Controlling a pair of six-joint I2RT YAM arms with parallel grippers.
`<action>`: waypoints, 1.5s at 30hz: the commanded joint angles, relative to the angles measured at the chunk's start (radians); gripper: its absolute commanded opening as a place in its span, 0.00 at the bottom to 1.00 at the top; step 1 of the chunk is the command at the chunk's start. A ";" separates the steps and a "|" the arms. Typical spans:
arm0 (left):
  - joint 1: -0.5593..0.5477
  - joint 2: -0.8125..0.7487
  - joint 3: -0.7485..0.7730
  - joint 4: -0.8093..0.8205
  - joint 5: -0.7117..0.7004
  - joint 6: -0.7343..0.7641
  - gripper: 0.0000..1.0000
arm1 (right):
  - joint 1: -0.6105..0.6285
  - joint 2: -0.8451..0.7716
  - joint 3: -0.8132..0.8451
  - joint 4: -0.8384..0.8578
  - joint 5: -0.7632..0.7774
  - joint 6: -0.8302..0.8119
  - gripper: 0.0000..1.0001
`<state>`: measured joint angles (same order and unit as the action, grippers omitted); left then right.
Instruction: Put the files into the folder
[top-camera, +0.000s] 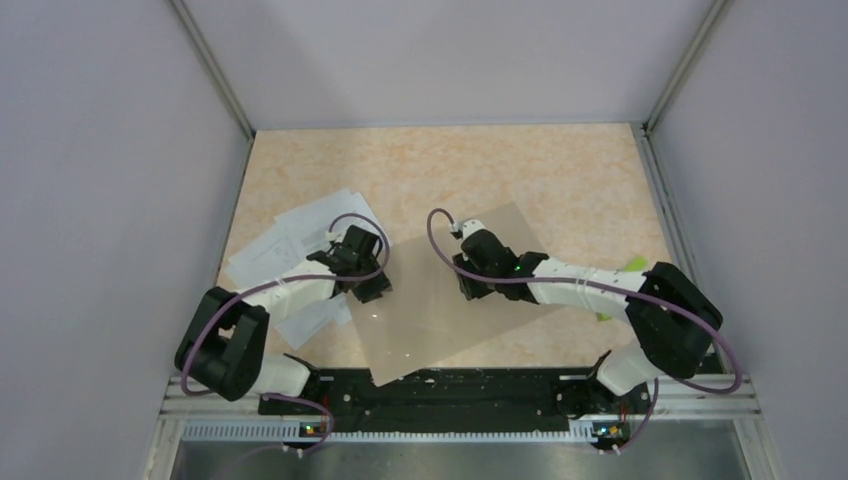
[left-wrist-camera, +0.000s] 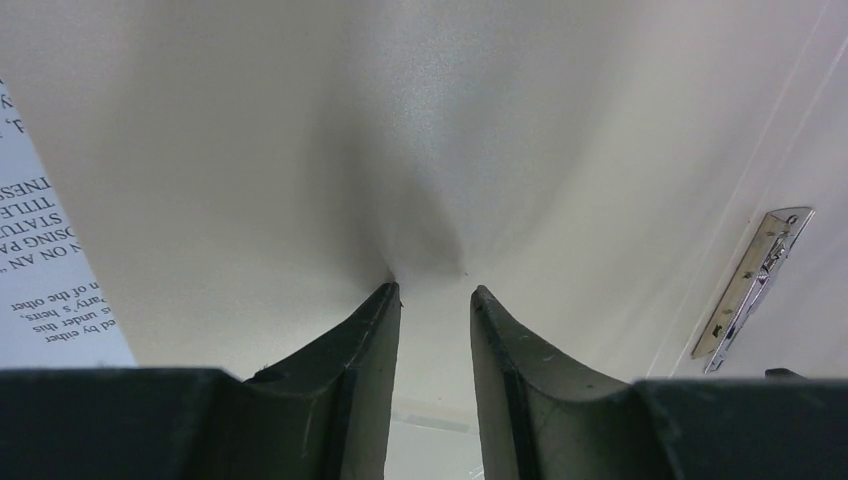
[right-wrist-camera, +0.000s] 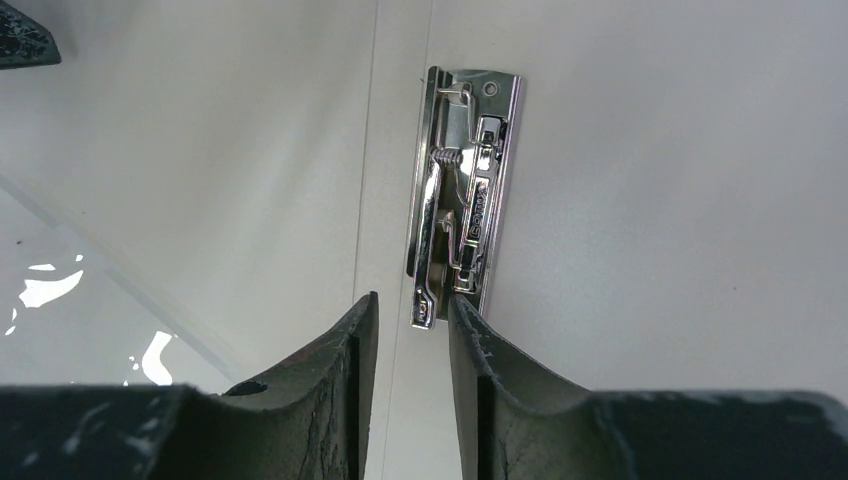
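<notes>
The folder (top-camera: 430, 320) lies open and flat mid-table, its pale inside (right-wrist-camera: 680, 200) facing up, with a metal clip (right-wrist-camera: 460, 190) beside the spine crease. The files (top-camera: 290, 235) are a loose pile of white sheets left of it. A printed sheet (left-wrist-camera: 40, 270) pokes out from under the folder's left flap (left-wrist-camera: 250, 150). My left gripper (left-wrist-camera: 435, 292) is open a narrow gap, tips down on that flap, a dark shadow at them; from above the left gripper (top-camera: 372, 290) is at the folder's left edge. My right gripper (right-wrist-camera: 413, 300) is open, with the clip's lower end in the gap, against one finger (right-wrist-camera: 470, 320) only.
Small green pieces (top-camera: 630, 265) lie by the right arm at the table's right side. Grey walls close in the table on three sides. Both arm bases sit on the black rail (top-camera: 450, 385) at the near edge. The clip (left-wrist-camera: 755, 285) shows right of the left gripper.
</notes>
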<state>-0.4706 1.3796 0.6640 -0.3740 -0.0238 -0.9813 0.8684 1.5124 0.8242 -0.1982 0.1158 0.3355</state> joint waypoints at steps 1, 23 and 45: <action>-0.020 0.034 -0.003 0.009 -0.066 -0.056 0.37 | 0.022 -0.046 0.042 -0.083 0.059 0.061 0.31; -0.026 0.059 0.012 -0.032 -0.103 -0.074 0.35 | 0.037 0.048 0.044 -0.024 0.066 0.088 0.20; -0.025 0.101 0.034 -0.084 -0.122 -0.073 0.35 | 0.047 0.073 0.025 -0.042 0.111 0.100 0.10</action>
<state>-0.4931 1.4223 0.7025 -0.3992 -0.0757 -1.0546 0.9009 1.5658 0.8337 -0.2470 0.1864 0.4244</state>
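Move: The lever tip, the near end of the metal clip in the open folder, lies about 1 cm back, 1 cm right and 2 cm below the right hand; the clip's body is centred some 4 cm ahead, 2 cm left and 3 cm below this hand. The folder's middle is roughly 5 cm left, level fore and aft. From the left hand, the lever tip is 20 cm right and 1 cm back; the files lie 15 cm left, 5 cm ahead. Down onto the clip: the right hand first eases about 1 cm back and to its right, then sinks some 2 cm, fingers narrowing steadily from about a third open to almost shut around the lever tip, with only a slight turn of the wrist. The left hand stays, its fingertips resting on the folder's left cover. ##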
